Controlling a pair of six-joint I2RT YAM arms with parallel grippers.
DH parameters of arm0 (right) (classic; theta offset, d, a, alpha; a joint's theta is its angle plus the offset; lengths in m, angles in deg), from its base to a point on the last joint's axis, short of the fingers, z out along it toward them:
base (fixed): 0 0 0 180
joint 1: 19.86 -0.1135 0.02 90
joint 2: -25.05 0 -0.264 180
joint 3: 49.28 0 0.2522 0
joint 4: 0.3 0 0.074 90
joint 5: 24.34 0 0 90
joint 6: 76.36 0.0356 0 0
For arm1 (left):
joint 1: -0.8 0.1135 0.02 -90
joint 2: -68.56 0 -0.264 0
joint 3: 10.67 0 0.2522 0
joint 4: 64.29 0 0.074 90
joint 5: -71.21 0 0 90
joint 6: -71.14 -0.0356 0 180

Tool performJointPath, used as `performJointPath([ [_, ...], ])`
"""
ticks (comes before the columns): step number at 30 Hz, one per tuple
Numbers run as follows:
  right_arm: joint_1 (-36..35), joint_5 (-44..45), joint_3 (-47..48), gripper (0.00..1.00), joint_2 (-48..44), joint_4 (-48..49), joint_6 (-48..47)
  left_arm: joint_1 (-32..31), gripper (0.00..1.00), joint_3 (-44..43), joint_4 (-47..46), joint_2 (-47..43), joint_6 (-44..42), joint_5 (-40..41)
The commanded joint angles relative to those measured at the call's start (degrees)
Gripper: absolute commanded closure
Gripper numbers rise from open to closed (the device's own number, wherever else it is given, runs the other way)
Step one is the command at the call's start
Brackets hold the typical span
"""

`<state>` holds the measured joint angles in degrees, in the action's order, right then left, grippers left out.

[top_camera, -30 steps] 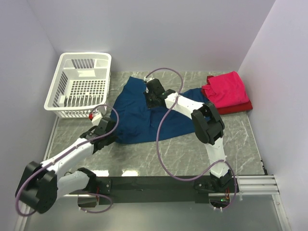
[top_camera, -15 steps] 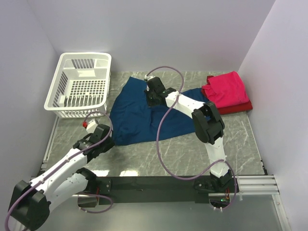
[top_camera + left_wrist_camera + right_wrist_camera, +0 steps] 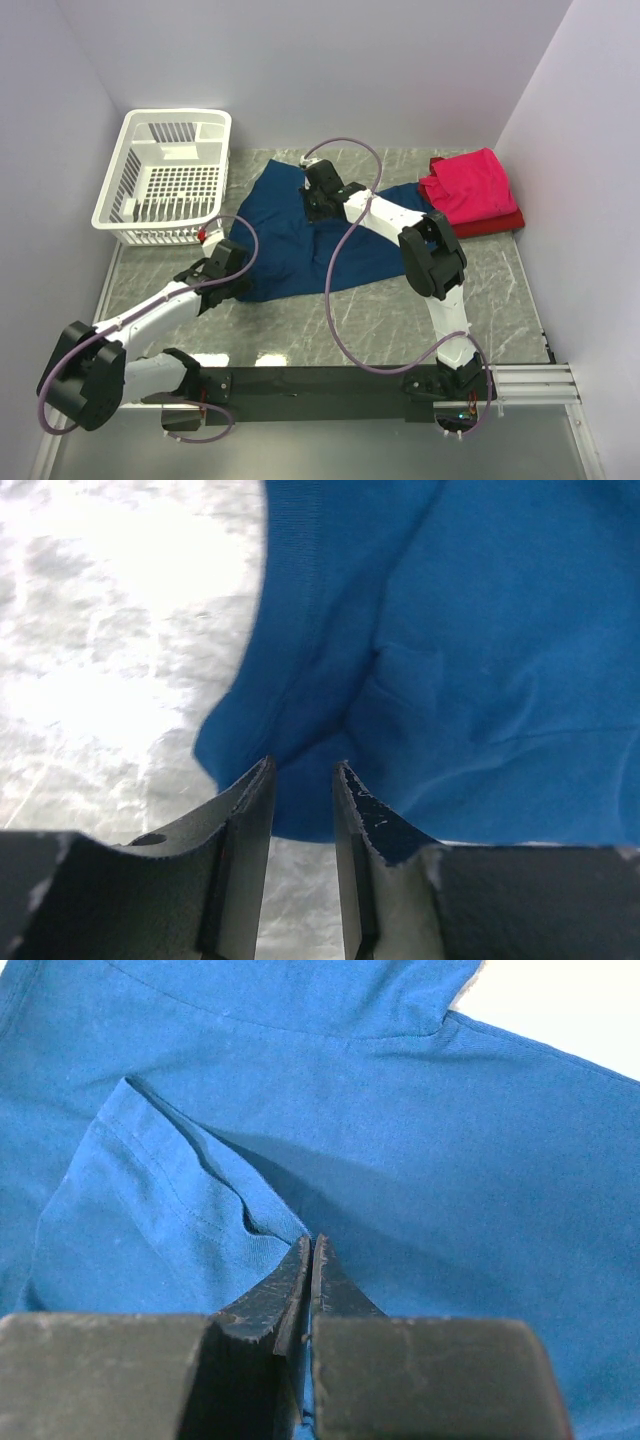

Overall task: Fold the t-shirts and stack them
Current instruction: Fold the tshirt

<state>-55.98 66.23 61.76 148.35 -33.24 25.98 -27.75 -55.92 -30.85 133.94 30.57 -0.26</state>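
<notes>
A navy blue t-shirt (image 3: 280, 235) lies spread on the marble table (image 3: 500, 290). My left gripper (image 3: 240, 280) is at its near-left corner. In the left wrist view the left gripper (image 3: 302, 768) stands open, its tips just at the edge of the blue t-shirt (image 3: 460, 630), with bare table showing between the jaws. My right gripper (image 3: 315, 208) rests on the shirt's far middle. In the right wrist view the right gripper (image 3: 311, 1242) is shut, pinching a raised fold of the blue t-shirt (image 3: 420, 1140). A folded pinkish-red t-shirt (image 3: 470, 185) lies on a darker red one (image 3: 500, 222) at the far right.
A white slotted basket (image 3: 165, 180) stands at the back left, close to the left arm's wrist. Walls close in on both sides and at the back. The right arm's cable (image 3: 335, 300) loops over the shirt's near edge.
My left gripper opened, drew back toward the near left, then came forward again to the shirt's corner. The right gripper has stayed shut in place.
</notes>
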Motion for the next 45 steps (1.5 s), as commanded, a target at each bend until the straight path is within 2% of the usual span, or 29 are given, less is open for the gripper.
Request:
performJointPath([
  [1,0.3,0.4,2.0,1.00,1.5,-0.2,0.1,-0.2,0.64,-1.0,-5.8,0.2,-5.2,-3.0],
  [7,0.3,-0.1,2.3,1.00,1.9,-0.3,0.2,-0.2,0.60,0.0,-7.6,3.9,-6.6,-3.9],
  [12,0.3,0.2,2.3,1.00,1.9,-0.6,0.3,-0.2,0.61,-0.8,-6.9,7.1,-6.5,-4.1],
  [16,0.3,0.5,2.4,1.00,1.8,-0.7,0.2,-0.3,0.62,-0.1,-6.4,6.3,-5.7,-3.9],
  [22,0.3,0.3,2.7,1.00,2.2,-0.9,0.4,-0.3,0.74,0.6,-6.1,6.3,-5.3,-5.3],
  [29,0.3,0.2,2.7,1.00,2.1,-0.8,0.5,-0.6,0.76,1.3,-4.4,5.1,-5.0,-4.4],
  [30,0.3,0.1,2.7,1.00,2.0,-0.8,0.5,-0.6,0.90,1.3,-4.2,5.0,-4.7,-4.2],
  [31,0.3,0.0,2.6,1.00,2.0,-0.7,0.6,-0.6,0.99,1.4,-3.9,4.9,-4.3,-3.7],
  [45,0.4,1.2,3.7,1.00,2.4,-1.7,0.1,-0.6,0.99,0.6,3.5,-4.5,0.3,-0.1],
])
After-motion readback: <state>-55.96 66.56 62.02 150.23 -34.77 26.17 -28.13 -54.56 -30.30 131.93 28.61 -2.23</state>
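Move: The near-left corner of the blue t-shirt lies almost under the left gripper, about 1 cm to its right and 3 cm below. From that hand, the laundry basket is centred some 27 cm ahead and 19 cm left. The right gripper already holds a folded-over edge, and the shirt layer it goes down to is straight beneath it, about 4 cm below; the red shirt stack is roughly 6 cm ahead and 37 cm right of that hand. Lower the left gripper, open over the near-left corner of the t-shirt, by about 2.5 cm, easing it 1 cm right with a slight clockwise turn. Shut the fingers on the cloth there and draw it straight back up some 2.5 cm. Meanwhile sink the right gripper about 2 cm towards the shirt below, keeping its pinch on the folded edge. ##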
